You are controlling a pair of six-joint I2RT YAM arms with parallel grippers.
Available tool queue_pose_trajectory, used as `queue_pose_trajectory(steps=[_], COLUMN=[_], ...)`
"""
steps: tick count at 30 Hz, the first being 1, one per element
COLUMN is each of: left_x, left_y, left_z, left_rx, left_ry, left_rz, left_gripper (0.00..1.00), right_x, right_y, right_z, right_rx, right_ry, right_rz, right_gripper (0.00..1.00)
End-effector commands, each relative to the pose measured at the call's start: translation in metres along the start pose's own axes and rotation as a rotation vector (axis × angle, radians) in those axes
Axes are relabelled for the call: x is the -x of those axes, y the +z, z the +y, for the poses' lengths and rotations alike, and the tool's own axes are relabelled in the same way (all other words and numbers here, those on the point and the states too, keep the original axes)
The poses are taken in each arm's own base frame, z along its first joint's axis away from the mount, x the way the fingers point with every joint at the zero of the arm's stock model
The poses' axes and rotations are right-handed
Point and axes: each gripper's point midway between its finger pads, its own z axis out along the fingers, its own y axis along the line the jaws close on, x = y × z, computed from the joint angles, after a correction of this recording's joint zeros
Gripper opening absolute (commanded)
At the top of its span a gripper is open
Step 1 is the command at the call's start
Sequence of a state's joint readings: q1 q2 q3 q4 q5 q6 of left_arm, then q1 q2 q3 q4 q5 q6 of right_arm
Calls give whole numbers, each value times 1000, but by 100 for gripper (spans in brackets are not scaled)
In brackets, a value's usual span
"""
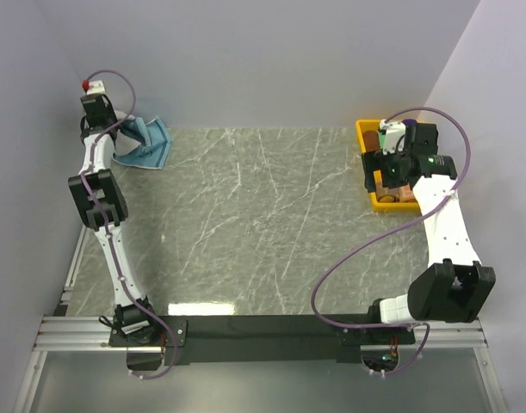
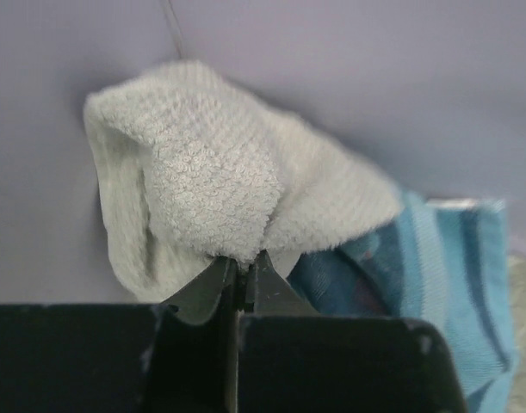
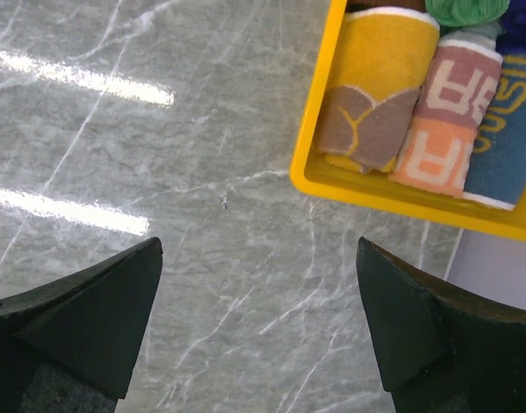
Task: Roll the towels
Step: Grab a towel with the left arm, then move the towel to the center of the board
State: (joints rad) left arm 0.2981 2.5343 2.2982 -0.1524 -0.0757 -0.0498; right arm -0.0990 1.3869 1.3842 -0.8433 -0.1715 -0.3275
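Observation:
My left gripper (image 2: 243,262) is shut on a fold of a pale grey-white towel (image 2: 219,181), which bunches up above the fingertips. A blue towel (image 2: 443,275) with lighter stripes lies just behind and to the right of it. From above, the left gripper (image 1: 105,125) sits at the table's far left corner, over the blue towels (image 1: 147,142). My right gripper (image 3: 259,245) stands wide open above bare table with nothing between its fingers. It hovers beside the yellow bin (image 3: 400,196), by the bin's left side (image 1: 385,172) in the top view.
The yellow bin (image 1: 364,131) at the far right holds rolled towels: an orange-yellow one (image 3: 379,86), a pink lettered one (image 3: 448,120), a blue one (image 3: 508,129) and a green one (image 3: 465,10). Walls close in behind and on both sides. The marble tabletop (image 1: 263,224) spans the middle.

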Motion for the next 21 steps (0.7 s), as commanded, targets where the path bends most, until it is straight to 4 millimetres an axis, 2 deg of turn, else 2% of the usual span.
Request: queue_pose_trajectory(steps=[1,4,6,7,8,9,10,11,12,13,14,15,16,17,18,19,21], left_x=[171,212,246,254,269,277,274,281,268,260,259,226,211,187,157,141,86], left_y=[-78,-110,-139,-149,-169,-183,-191,-215,-222,-237,-270,-275,-289,-319,-338,-351,-389], left_z=[2,-2,-7,-14,-23,-36,-46,-55,-79,-101,-113,-140,-154,-174,-195,-206,-233], left_rx=[-9,-42,-72,-99,-132,-184,-221,-258,-324,-415,-485,-582,-650,-786,-877,-926,-1089], left_ry=[3,9,16,22,29,88,109,135,168,227,263,304,371,414,447,460,467], left_rz=[-379,-461,-542,-557,-584,-607,-588,-589,-555,-542,-534,-455,-435,-406,-333,-305,-182], left_gripper=[0,0,0,0,0,0,0,0,0,0,0,9,17,23,30,32,32], right_x=[20,25,29,30,31,34,35,38,41,43,44,48,47,47,47,43,41], right_y=[-8,-9,-10,-10,-11,-12,-13,-13,-14,-13,-14,-16,-13,-14,-13,-13,-12], right_z=[-4,-1,0,2,4,7,8,9,9,13,14,15,18,20,22,26,33], right_rx=[-3,15,24,35,45,64,73,79,83,104,114,123,143,155,168,184,219], right_ry=[-1,-1,0,-5,-6,-12,-14,-15,-19,-21,-19,-22,-18,-19,-21,-22,-27], right_rz=[-54,-69,-81,-84,-90,-101,-109,-120,-129,-130,-130,-139,-129,-128,-127,-113,-111], right_gripper=[100,100,100,100,100,100,100,100,100,100,100,100,100,100,100,100,100])
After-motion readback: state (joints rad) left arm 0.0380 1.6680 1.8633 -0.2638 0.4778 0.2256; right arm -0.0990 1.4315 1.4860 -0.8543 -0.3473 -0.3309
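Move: The left hand has the white towel already pinched, its middle a couple of centimetres right of the fingertips and some 4 below. The open middle of the table, where it is headed, lies about 45 cm to the right, 22 back and 13 down. The blue towel stands some 13 cm right, 4 back and 10 below. From the right hand, the white towel is roughly 90 cm left, 30 ahead and 10 below. Keeping the white towel pinched, the left hand pulls up fast from beside the blue towel, some 30 cm, then sweeps right about 27 cm and back about 16 towards the open table, turning clockwise some 50 degrees as the fingertips tilt up and the fingers start to open late in the sweep. The open right hand drifts left, up and slightly forward. ##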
